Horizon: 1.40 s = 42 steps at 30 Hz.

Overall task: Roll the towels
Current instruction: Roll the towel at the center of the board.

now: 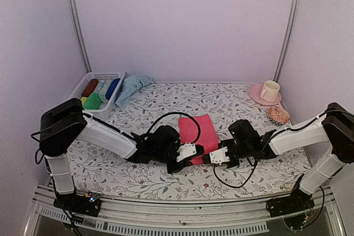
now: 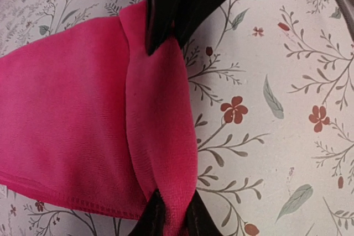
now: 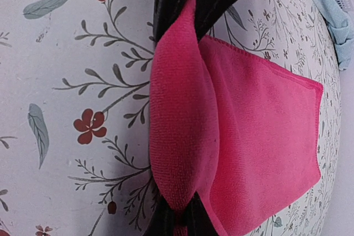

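Note:
The bright pink towel [image 1: 198,131] lies flat in the middle of the table, and its near end is lifted into a narrow fold [image 2: 160,125]. My left gripper [image 1: 191,153] is shut on the left end of that fold, with cloth pinched between its tips [image 2: 168,214]. My right gripper [image 1: 213,157] is shut on the other end [image 3: 185,216]. In the right wrist view the fold [image 3: 180,120] spans the two grippers, and the rest of the pink towel [image 3: 265,131] is spread behind it. The pale blue towel [image 1: 131,88] lies crumpled at the back left.
A white basket [image 1: 105,75] holding several coloured rolls stands at the back left, right beside the pale blue towel. At the back right a cream cup [image 1: 270,90] sits on a pink saucer [image 1: 255,95], with a small patterned object [image 1: 279,115] in front of it.

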Motion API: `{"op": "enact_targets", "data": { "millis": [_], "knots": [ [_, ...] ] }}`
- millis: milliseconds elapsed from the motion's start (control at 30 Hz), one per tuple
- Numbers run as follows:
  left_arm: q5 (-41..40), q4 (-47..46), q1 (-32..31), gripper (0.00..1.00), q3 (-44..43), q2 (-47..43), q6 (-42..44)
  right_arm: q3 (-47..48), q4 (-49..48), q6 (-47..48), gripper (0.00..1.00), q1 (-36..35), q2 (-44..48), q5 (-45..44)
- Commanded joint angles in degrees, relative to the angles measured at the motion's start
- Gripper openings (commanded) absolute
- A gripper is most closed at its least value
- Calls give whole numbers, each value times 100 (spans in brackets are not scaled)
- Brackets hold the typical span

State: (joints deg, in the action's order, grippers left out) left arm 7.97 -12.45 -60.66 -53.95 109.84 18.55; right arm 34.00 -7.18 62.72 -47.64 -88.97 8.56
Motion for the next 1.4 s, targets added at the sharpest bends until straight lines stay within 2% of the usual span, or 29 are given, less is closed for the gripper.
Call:
{"op": "enact_targets", "data": {
  "millis": [0, 233, 500, 633, 800, 1133, 1200, 1367],
  "knots": [
    [263, 527, 79, 14, -71, -162, 72, 318, 751, -131, 5, -13, -37, 255],
    [654, 1062, 109, 13, -157, -174, 2, 959, 2146, -248, 4, 116, -322, 859],
    [1169, 1174, 240, 13, -70, -198, -236, 1384, 2889, -387, 4, 415, -515, 1402],
    [1377, 1067, 334, 19, 19, -226, -383, 1582, 3236, -433, 4, 542, -715, 1721],
    [1483, 1037, 485, 22, -23, -166, -516, 2068, 3779, -512, 4, 668, -1178, 1981],
    [1387, 802, 608, 21, 134, -217, -624, 2910, 4846, -534, 4, 977, -2039, 2281],
    [1287, 704, 608, 24, 221, -305, -642, 3090, 5100, -518, 4, 991, -2179, 2375],
    [869, 204, 604, 43, 688, -689, -587, 3467, 5668, -458, 4, 1048, -2536, 2465]
  ]
}}
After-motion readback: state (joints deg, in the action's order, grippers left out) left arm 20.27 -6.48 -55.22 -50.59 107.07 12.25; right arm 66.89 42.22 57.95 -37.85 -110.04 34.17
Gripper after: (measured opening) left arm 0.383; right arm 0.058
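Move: Both hands already pinch the ends of the towel's near rolled edge: the roll's middle is about 5 cm to the left hand's right and 5 cm to the right hand's left, about 1 cm below either. The towel's flat part is centred some 11 cm ahead of each hand, again 5 cm inward, about 2 cm down. The woven bowl stands roughly 22 cm ahead of the right hand and 24 cm to its right. Back about 2 cm at first, then slightly forward again and down, the right hand keeps its pinch on the roll while its wrist turns some 45 degrees, the fingertips swinging back under towards the base. The left hand eases back and left, tilting about 15 degrees the same way, then sinks slightly and opens, sliding off the roll's left end to the left. ##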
